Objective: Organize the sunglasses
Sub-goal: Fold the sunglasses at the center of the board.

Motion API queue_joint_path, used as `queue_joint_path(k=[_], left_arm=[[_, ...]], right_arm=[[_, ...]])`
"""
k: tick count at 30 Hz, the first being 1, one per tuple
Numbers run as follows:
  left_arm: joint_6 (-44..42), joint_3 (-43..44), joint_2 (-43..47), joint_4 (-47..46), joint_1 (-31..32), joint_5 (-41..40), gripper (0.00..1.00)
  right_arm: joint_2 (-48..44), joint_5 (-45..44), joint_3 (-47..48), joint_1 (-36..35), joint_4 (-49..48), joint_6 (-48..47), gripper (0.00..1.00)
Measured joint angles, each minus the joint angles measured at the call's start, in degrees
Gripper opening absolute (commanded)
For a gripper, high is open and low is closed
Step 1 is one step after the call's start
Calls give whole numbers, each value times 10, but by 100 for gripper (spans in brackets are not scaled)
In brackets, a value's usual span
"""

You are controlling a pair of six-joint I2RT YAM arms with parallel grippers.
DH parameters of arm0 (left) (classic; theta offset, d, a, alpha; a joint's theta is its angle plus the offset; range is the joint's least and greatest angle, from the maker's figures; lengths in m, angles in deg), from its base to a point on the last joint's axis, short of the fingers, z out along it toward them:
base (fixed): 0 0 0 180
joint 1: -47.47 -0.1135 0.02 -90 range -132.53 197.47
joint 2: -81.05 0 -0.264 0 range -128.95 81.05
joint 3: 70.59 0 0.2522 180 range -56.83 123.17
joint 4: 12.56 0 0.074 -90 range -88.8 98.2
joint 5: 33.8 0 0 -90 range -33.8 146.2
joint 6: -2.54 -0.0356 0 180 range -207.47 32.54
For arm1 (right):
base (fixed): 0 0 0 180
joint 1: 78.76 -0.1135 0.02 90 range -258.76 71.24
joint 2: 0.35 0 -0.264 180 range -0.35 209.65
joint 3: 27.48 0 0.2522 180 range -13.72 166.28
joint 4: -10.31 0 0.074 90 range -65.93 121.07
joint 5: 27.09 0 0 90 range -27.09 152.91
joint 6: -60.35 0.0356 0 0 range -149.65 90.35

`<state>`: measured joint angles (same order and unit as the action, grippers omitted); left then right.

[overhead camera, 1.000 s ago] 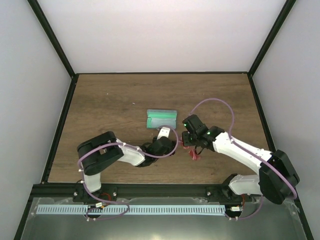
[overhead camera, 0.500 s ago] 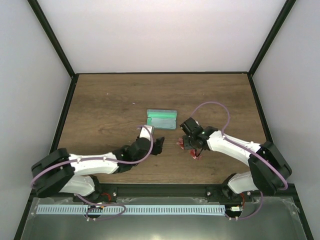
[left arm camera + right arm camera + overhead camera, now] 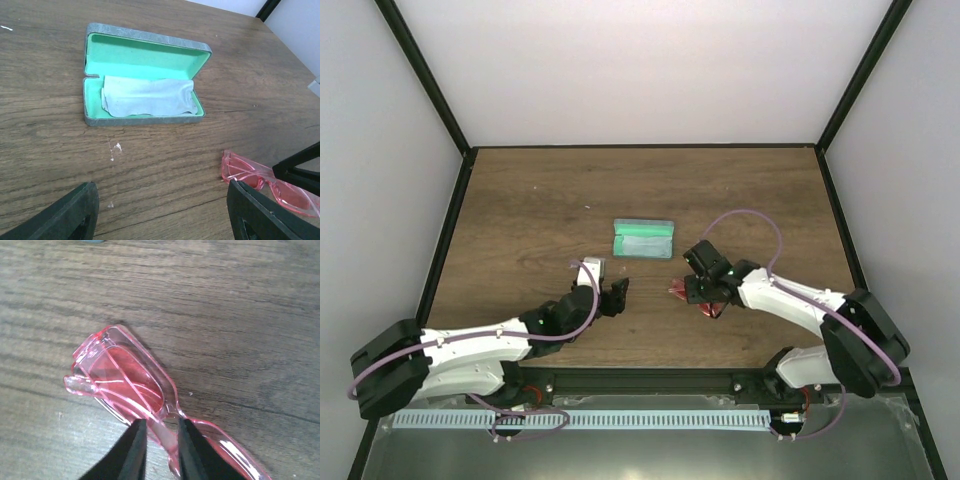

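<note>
The sunglasses [image 3: 122, 372] are a folded pair with a clear pink-red frame, lying on the wooden table. My right gripper [image 3: 159, 432] has its two black fingers slightly open around the frame at the bridge, one on each side. From above, the sunglasses [image 3: 712, 309] show under the right gripper [image 3: 701, 291]. In the left wrist view the sunglasses [image 3: 245, 172] lie at the lower right. My left gripper [image 3: 162, 210] stands open over bare wood, left of them, holding nothing. From above, the left gripper [image 3: 613, 297] is apart from the glasses.
An open blue-grey case [image 3: 150, 39] with a green lining lies beyond the grippers, a pale blue cloth [image 3: 147, 95] in its lower half. From above, the case [image 3: 644, 239] sits mid-table. White walls and a black frame bound the table.
My right gripper's fingers have closed in on the sunglasses' bridge. The left arm has drawn back to the left and upwards, away from the glasses.
</note>
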<state>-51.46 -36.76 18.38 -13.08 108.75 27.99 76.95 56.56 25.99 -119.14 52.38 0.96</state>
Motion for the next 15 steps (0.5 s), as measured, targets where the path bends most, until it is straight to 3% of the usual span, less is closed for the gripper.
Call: queue_joint_path(k=[3,6,15], left_arm=[[0,0,-2,0,0,-2,73],[0,0,-12,0,0,-3,72],[3,-11,19,-5,0,-4,72]], right_arm=[[-22,9,-9,0,-3,-3,46],[-38,9,-11,-1,-2,-6,55],[-26,11,-12,-1,-5,-10,58]])
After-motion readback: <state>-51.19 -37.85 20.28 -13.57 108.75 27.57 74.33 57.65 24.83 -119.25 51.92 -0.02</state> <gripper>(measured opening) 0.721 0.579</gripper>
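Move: Just under the right fingers, at most 1 cm ahead and some 2 cm below, lies the middle of the sunglasses, their temples already folded across the lenses. From that hand the open case stands about 14 cm ahead and 12 cm to the left, with the cleaning cloth in it some 13 cm ahead and 12 cm left. For the idle left hand the sunglasses lie about 19 cm to the right, 4 cm back and 9 cm below. Spreading its nearly shut fingers to a bit over half open, the right hand comes free of the folded temples while lifting about 1 cm straight up. It then sinks back by roughly half of that and stays over the sunglasses, pointing down, a fingertip to either side of the temples. ##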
